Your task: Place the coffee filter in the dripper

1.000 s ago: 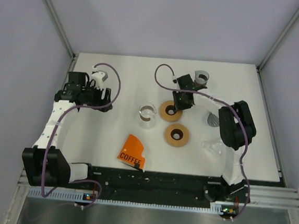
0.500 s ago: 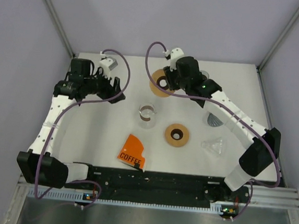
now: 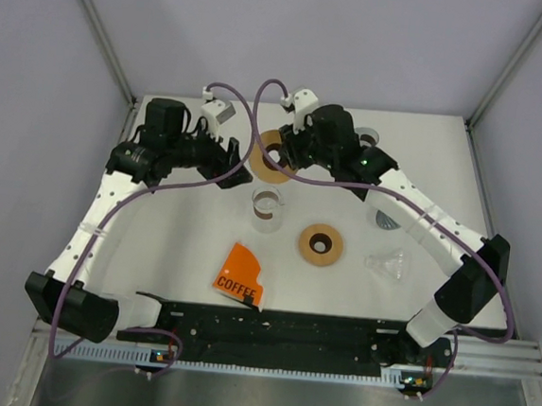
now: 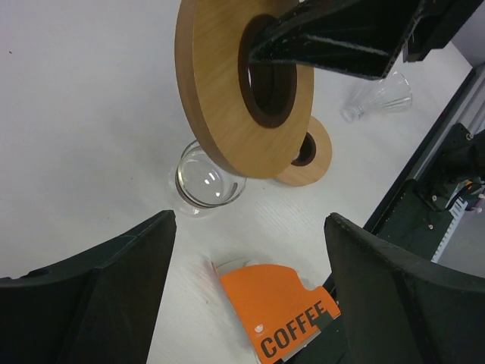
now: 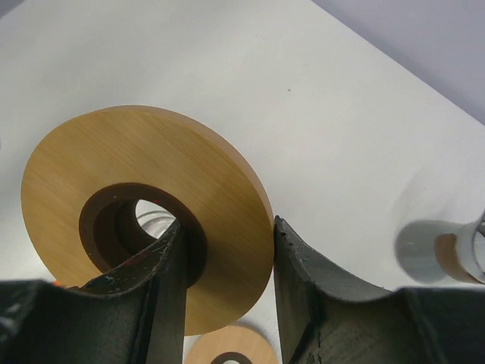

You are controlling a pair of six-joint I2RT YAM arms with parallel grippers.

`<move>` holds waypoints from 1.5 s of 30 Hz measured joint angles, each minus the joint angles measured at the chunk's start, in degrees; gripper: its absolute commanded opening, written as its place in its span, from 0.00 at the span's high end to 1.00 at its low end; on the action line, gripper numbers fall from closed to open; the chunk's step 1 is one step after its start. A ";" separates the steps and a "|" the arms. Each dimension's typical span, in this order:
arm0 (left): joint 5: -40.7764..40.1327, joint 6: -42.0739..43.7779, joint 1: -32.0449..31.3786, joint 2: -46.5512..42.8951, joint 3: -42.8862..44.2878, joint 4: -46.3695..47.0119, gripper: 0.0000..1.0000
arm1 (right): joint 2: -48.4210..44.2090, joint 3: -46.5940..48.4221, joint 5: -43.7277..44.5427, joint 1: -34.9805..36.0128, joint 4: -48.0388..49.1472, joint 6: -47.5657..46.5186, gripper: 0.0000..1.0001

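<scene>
An orange packet marked COFFEE (image 3: 239,274) (image 4: 280,303) lies flat near the table's front edge. On its side at the right lies a clear glass funnel-shaped dripper (image 3: 387,264) (image 4: 383,95). My right gripper (image 3: 285,152) (image 5: 227,227) is shut on a wooden ring (image 3: 271,157) (image 5: 197,178), one finger through its hole and the other on its rim. It holds the ring tilted in the air at the back centre. My left gripper (image 3: 231,164) (image 4: 250,220) hangs open and empty just left of that ring.
A small glass cup (image 3: 267,207) (image 4: 206,178) stands in the middle. A second wooden ring (image 3: 320,244) (image 4: 311,161) lies flat to its right. A grey ribbed cone (image 3: 386,219) and a grey-and-white cup (image 3: 367,135) (image 5: 436,250) sit at the back right.
My right arm has lifted the wooden ring off the table and swung it left and back. The left arm has moved right toward it, its jaws a little wider.
</scene>
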 measured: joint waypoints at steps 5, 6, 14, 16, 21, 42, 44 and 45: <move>0.50 -3.54 0.00 0.50 0.00 1.92 0.21 | -0.13 -0.17 -4.63 1.42 0.63 2.60 1.00; 0.66 -4.26 0.00 0.61 -0.04 2.56 0.22 | -0.20 -0.39 -5.38 1.46 1.05 3.04 1.00; 1.16 -9.53 0.00 1.25 -2.60 6.64 0.55 | -0.26 -0.44 -9.05 1.44 1.84 4.79 1.00; 2.01 -10.69 0.00 1.88 -2.73 7.10 0.68 | -0.44 -0.81 -9.27 1.44 2.01 4.76 1.00; 4.37 -12.70 -0.15 2.67 -3.21 7.39 1.00 | -0.46 -2.21 -9.77 1.27 1.90 4.15 1.00; -0.72 -6.84 -0.13 4.55 -5.68 4.74 1.00 | -6.38 -7.93 -16.85 -5.64 1.81 6.91 0.20; 0.83 -6.19 -0.13 5.95 -5.46 3.17 1.00 | -6.56 -7.93 -18.16 -6.75 1.79 7.43 0.21; 1.95 -5.97 -0.11 6.69 -5.25 2.43 1.00 | -6.56 -7.93 -18.71 -7.08 1.79 7.69 0.21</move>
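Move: The wooden ring, held by the right hand, has its centre about 8 cm right of the left fingers and 4 cm ahead, roughly level. From the left hand the glass stands 7 cm right, 3 ahead and 22 below; the second ring is 21 right, 4 back, on the table. From the right hand, the left fingertips wait some 11 cm left and 4 back, the held ring's centre 3 left. Right brings the ring some 4 cm back-left, left pinches its rim, right lets go, left sinks 5 cm. ##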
